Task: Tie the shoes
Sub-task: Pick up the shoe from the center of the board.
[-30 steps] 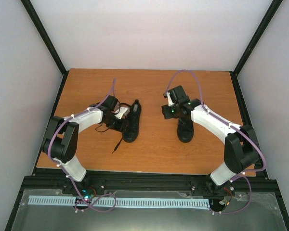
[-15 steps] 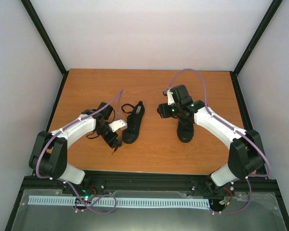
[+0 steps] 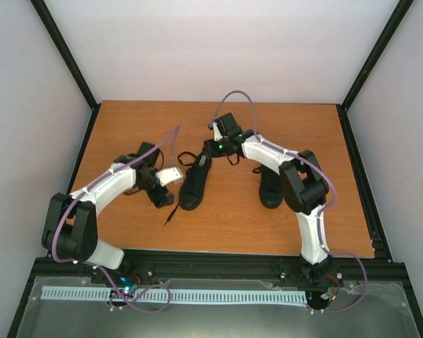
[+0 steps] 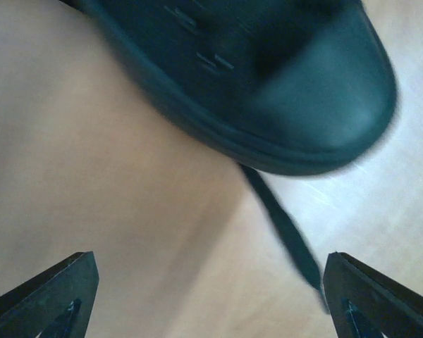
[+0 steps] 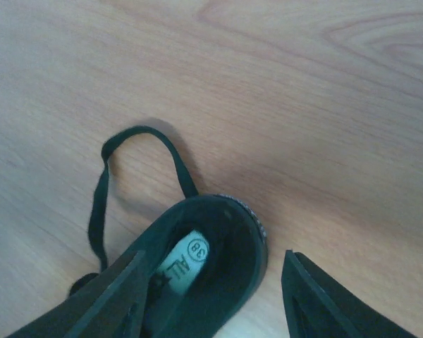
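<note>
Two black sneakers stand toe-near on the wooden table: the left shoe [image 3: 193, 184] and the right shoe [image 3: 270, 187]. My left gripper [image 3: 159, 198] is open and empty, low beside the left shoe's toe [image 4: 296, 98]. A loose black lace [image 4: 285, 232] runs from under that toe toward my left gripper's right fingertip [image 4: 377, 299]; its end also shows in the top view [image 3: 171, 211]. My right gripper [image 3: 211, 148] is closing and hangs over the left shoe's heel opening [image 5: 218, 246], which lies between its fingers. A lace loop [image 5: 137, 137] lies on the table beyond the heel.
The wooden table [image 3: 127, 120] is walled by pale panels with black frame posts at the corners. The right arm reaches across above the right shoe. A black rail [image 3: 211, 264] runs along the near edge.
My right gripper has swung left from above the right shoe to the left shoe's heel. My left gripper has come off the left shoe and moved to the near-left, beside its toe.
</note>
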`<state>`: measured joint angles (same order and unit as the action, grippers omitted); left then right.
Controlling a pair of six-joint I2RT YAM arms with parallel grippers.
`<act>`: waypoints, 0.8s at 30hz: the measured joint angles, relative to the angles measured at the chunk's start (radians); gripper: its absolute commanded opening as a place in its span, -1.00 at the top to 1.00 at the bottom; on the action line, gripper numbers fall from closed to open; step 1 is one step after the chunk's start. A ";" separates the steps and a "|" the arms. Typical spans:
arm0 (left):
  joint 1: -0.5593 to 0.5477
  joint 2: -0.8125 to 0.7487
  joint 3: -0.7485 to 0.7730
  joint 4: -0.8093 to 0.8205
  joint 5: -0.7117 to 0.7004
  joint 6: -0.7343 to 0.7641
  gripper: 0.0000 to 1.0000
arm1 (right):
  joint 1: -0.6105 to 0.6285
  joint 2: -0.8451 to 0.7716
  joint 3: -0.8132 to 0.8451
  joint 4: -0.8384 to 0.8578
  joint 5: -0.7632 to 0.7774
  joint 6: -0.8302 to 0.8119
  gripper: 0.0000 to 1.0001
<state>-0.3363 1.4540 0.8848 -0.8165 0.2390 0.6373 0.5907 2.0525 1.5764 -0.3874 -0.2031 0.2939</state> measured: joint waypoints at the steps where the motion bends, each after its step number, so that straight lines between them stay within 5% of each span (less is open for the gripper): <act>1: 0.028 0.004 0.038 0.007 0.008 0.016 -0.77 | 0.000 0.037 0.030 -0.005 -0.008 0.002 0.06; 5: 0.107 0.071 0.163 0.059 0.019 0.054 -0.75 | 0.000 0.128 0.097 -0.031 -0.038 0.000 0.16; 9: 0.125 0.161 0.241 0.101 0.038 0.065 -0.76 | 0.000 0.147 0.123 -0.050 -0.072 -0.011 0.78; 11: 0.125 0.182 0.259 0.106 0.060 0.063 -0.76 | 0.000 0.147 0.131 -0.056 -0.084 -0.017 0.94; 19: 0.127 0.122 0.261 0.091 0.104 0.059 -0.77 | 0.000 0.119 0.116 -0.066 -0.113 -0.054 0.94; 24: 0.142 0.008 0.281 0.021 0.134 0.064 -0.79 | 0.002 -0.116 0.012 -0.089 -0.171 -0.105 0.94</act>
<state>-0.1947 1.4624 1.1656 -0.7952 0.3733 0.7010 0.5922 1.9362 1.5883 -0.4767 -0.3744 0.1890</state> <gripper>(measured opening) 0.890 0.032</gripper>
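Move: The heel rim of the center shoe is just below my right hand; the shoe's middle lies about 9 cm back, 5 cm to the left and 7 cm down, toe towards the base. Its lace loop is about 3 cm back, 8 cm to the left and 9 cm below that hand. The other shoe is roughly 10 cm back and 20 cm to the right. From my left hand the center shoe's middle lies about 6 cm ahead, 11 cm to the right and slightly lower. I sink my right hand about 4 cm onto the center shoe's heel, easing a little left, close the fingers to pinch the rim, then lift some 9 cm while drawing back and turning slightly counter-clockwise. My empty left hand, still open, sweeps forward about 10 cm, then rises clear of the shoe. ##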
